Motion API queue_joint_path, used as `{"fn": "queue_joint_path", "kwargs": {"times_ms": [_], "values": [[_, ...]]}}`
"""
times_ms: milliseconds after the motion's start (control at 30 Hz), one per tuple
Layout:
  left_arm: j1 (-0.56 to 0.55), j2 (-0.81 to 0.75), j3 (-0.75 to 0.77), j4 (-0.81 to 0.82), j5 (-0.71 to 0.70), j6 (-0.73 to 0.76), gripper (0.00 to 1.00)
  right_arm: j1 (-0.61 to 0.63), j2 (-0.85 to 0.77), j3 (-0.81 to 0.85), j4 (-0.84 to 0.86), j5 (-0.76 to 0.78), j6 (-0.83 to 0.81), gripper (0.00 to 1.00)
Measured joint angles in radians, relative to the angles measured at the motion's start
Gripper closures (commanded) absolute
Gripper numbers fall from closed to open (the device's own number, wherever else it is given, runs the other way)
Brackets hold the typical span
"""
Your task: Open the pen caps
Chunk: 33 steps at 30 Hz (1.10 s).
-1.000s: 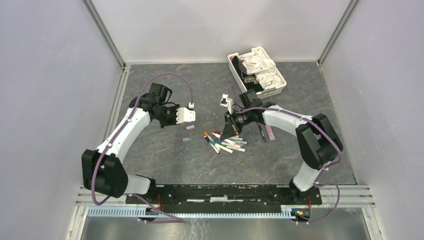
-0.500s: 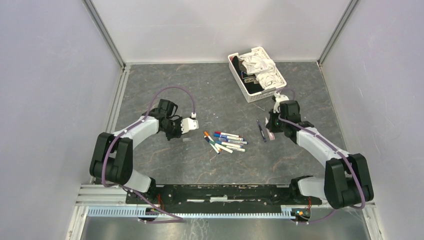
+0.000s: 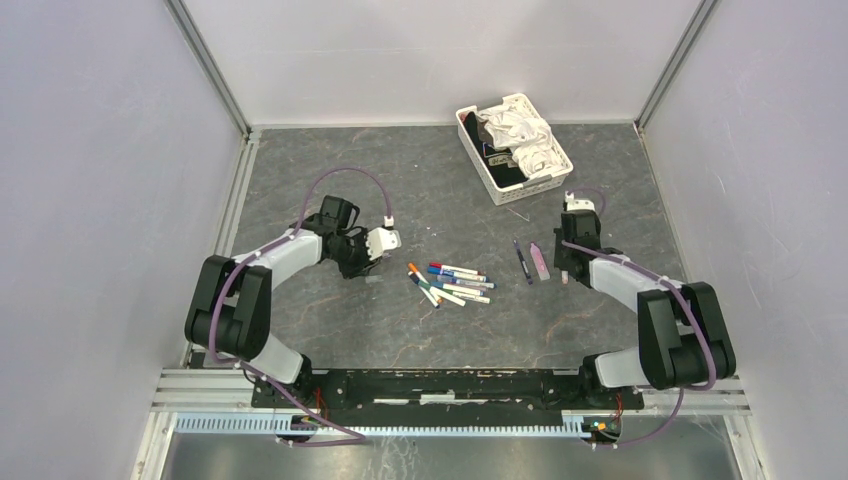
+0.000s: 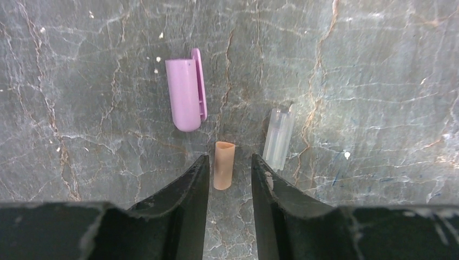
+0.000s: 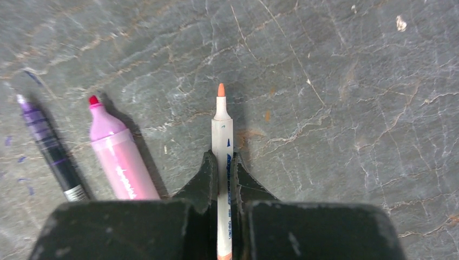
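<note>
In the left wrist view my left gripper is open and low over the table. A small orange pen cap lies loose between its fingertips. A purple cap and a clear cap lie just beyond. My right gripper is shut on a white pen whose bare orange tip points away. An uncapped pink marker and a dark purple pen lie to its left. In the top view several capped pens lie in a pile between my left gripper and my right gripper.
A white basket holding cloth stands at the back, right of centre. Grey walls and metal rails enclose the dark stone tabletop on three sides.
My right arm swung from the pen pile to the right and came down beside the pink and purple pens. My left arm lowered over the loose caps.
</note>
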Motion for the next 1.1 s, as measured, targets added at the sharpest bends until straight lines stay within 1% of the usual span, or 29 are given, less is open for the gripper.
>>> {"fn": "queue_joint_path", "kwargs": {"times_ms": [67,100,233,300,333,367,533,600,667,700,800,867,1000,1100], "values": [[-0.003,0.0,0.013,-0.012,0.015,-0.014,0.54,-0.001,0.026,0.0,0.001,0.008,-0.002,0.98],[-0.003,0.0,0.018,-0.015,0.019,-0.017,0.49,-0.001,0.03,0.001,0.007,0.012,-0.003,0.94],[-0.003,-0.003,0.055,-0.053,0.041,-0.039,0.43,-0.002,0.034,0.001,0.015,0.017,-0.004,0.9],[-0.003,-0.003,0.1,-0.09,0.043,-0.068,0.39,-0.002,0.035,0.001,0.017,0.016,-0.004,0.85],[-0.003,-0.003,0.122,-0.105,0.043,-0.08,0.27,-0.002,0.036,0.001,0.018,0.015,-0.004,0.83],[-0.003,-0.005,0.145,-0.112,0.042,-0.094,0.23,-0.002,0.036,0.002,0.018,0.013,-0.004,0.81],[-0.003,-0.026,0.286,-0.166,-0.016,-0.203,0.2,-0.002,0.046,0.014,0.014,0.009,-0.005,0.73],[-0.003,-0.03,0.34,-0.178,-0.052,-0.243,0.18,-0.002,0.046,0.017,0.014,0.006,-0.005,0.72],[-0.002,-0.04,0.38,-0.184,-0.093,-0.288,0.03,-0.002,0.046,0.022,0.013,0.003,-0.006,0.69],[-0.002,-0.044,0.385,-0.185,-0.107,-0.296,0.01,-0.002,0.045,0.024,0.011,0.001,-0.005,0.65],[0.002,-0.078,0.389,-0.187,-0.17,-0.346,0.0,-0.002,0.039,0.034,0.003,-0.013,-0.005,0.54],[0.011,-0.11,0.386,-0.174,-0.219,-0.376,0.0,-0.002,0.024,0.042,-0.01,-0.022,-0.008,0.49],[0.069,-0.162,0.373,-0.112,-0.311,-0.418,0.0,0.024,-0.031,0.07,-0.027,-0.038,-0.012,0.47],[0.128,-0.138,0.409,-0.134,-0.314,-0.441,0.0,0.086,-0.077,0.095,-0.023,-0.063,-0.026,0.47]]}}
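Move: The orange-tipped pen is still pinched in the right fingers, its resting place about 1 cm below them. From that hand the pink marker lies some 5 cm left, the purple pen 9 cm left, both about level with it, and the pen pile about 25 cm left and 5 cm back. The small orange cap lies right under the left hand, the pink cap 4 cm right and 3 cm ahead, the clear cap 2 cm right and 3 cm back. The orange-tipped pen is lowered under 1 cm to the table by the right hand and let go of as the fingers slowly part to about half open; then that hand lifts about 6 cm and swings left over the pink marker towards the pile. The left hand, opening wide, backs off the orange cap: up about 17 cm, forward, late to the left, turning roughly 40 degrees counter-clockwise. ##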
